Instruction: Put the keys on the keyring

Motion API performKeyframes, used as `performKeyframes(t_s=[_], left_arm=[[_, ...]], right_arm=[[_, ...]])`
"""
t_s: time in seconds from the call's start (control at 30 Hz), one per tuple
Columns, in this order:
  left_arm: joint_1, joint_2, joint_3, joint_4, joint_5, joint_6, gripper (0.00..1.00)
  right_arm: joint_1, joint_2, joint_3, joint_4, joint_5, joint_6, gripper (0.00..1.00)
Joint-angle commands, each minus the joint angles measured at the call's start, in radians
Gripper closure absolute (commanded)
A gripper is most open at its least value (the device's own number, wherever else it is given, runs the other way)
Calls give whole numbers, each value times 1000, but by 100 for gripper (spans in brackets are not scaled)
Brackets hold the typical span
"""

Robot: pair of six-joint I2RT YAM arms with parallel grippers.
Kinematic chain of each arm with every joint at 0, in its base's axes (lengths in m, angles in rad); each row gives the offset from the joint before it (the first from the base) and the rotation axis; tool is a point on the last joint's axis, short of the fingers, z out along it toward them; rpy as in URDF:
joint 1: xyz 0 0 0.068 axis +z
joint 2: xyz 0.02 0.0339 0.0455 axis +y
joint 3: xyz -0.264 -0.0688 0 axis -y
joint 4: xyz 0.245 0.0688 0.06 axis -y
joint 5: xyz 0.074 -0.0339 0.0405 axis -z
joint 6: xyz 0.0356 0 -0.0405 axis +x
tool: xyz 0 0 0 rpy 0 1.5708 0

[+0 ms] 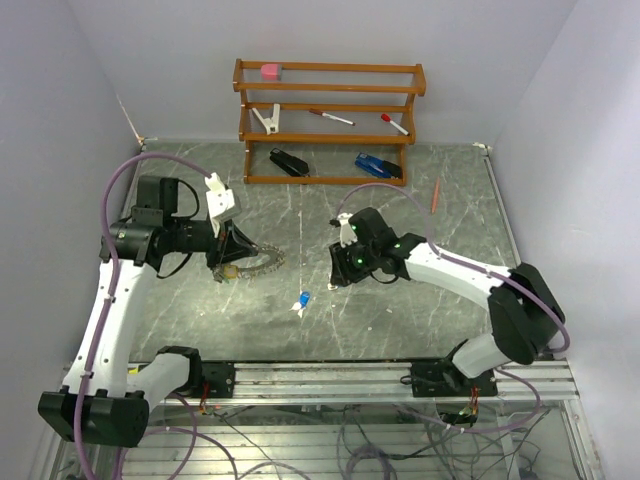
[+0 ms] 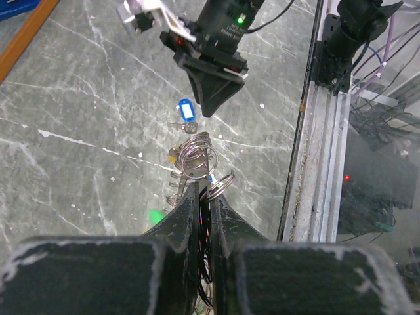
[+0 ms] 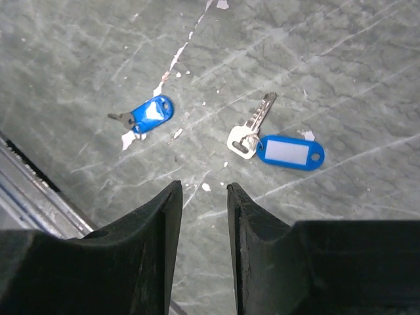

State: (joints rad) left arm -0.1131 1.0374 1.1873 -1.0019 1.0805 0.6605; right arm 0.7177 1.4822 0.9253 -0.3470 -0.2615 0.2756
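My left gripper (image 1: pixel 236 262) is shut on the keyring (image 1: pixel 262 265), a silvery ridged ring held high over the table with small tags hanging from it. In the left wrist view its fingertips (image 2: pixel 203 190) pinch wire loops of the keyring (image 2: pixel 197 154), and a green tag (image 2: pixel 156 215) shows beneath. Two keys with blue tags lie loose on the table: one (image 3: pixel 149 113) (image 1: pixel 303 299) nearer the rail, the other (image 3: pixel 289 151) with its silver key just beyond my right gripper (image 3: pixel 203 187). That gripper (image 1: pixel 335 275) hovers over the table, open, with nothing between its fingers.
A wooden rack (image 1: pixel 330 125) at the back holds a pink block, a white clip and pens, with a black stapler (image 1: pixel 289 162) and a blue stapler (image 1: pixel 378 166) at its foot. A pencil (image 1: pixel 436 195) lies at the back right. A metal rail (image 1: pixel 400 375) runs along the near edge.
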Motion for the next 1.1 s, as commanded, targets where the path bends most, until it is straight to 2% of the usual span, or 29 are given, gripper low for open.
performKeyframes(t_s=[0.0, 0.3, 1.07], left_arm=[[1, -30, -6, 77, -1, -49, 93], [14, -29, 13, 53, -18, -45, 93], [30, -31, 27, 7, -19, 0, 93]], right_arm=[[41, 66, 8, 96, 23, -19, 67], [189, 201, 124, 94, 14, -30, 66], [216, 358, 162, 97, -12, 63, 69]])
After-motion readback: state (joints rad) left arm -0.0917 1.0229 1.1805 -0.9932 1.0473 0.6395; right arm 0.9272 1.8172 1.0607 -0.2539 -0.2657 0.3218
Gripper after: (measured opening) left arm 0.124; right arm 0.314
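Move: The loose blue-tagged key I'm after lies about 8 cm to the left of my right hand, 3 cm nearer my base and 8 cm below. The other blue-tagged key is almost under that hand, some 1 cm farther out and 1 cm right, at the same depth. The held keyring hangs roughly 18 cm left, 3 cm back and 14 cm above. From my left hand, the key I'm after is about 10 cm right, level in reach, 28 cm down. I swing my right hand away from above the other blue-tagged key, sinking slightly at first, then sweeping about 8 cm left and 4 cm back towards the nearer one while turning roughly 10 degrees counter-clockwise. After a brief pause at the side travel's end I lower it onto that spot, some 6 cm down in all, fingers held partly open, the tips ending close over the tag's key end. ##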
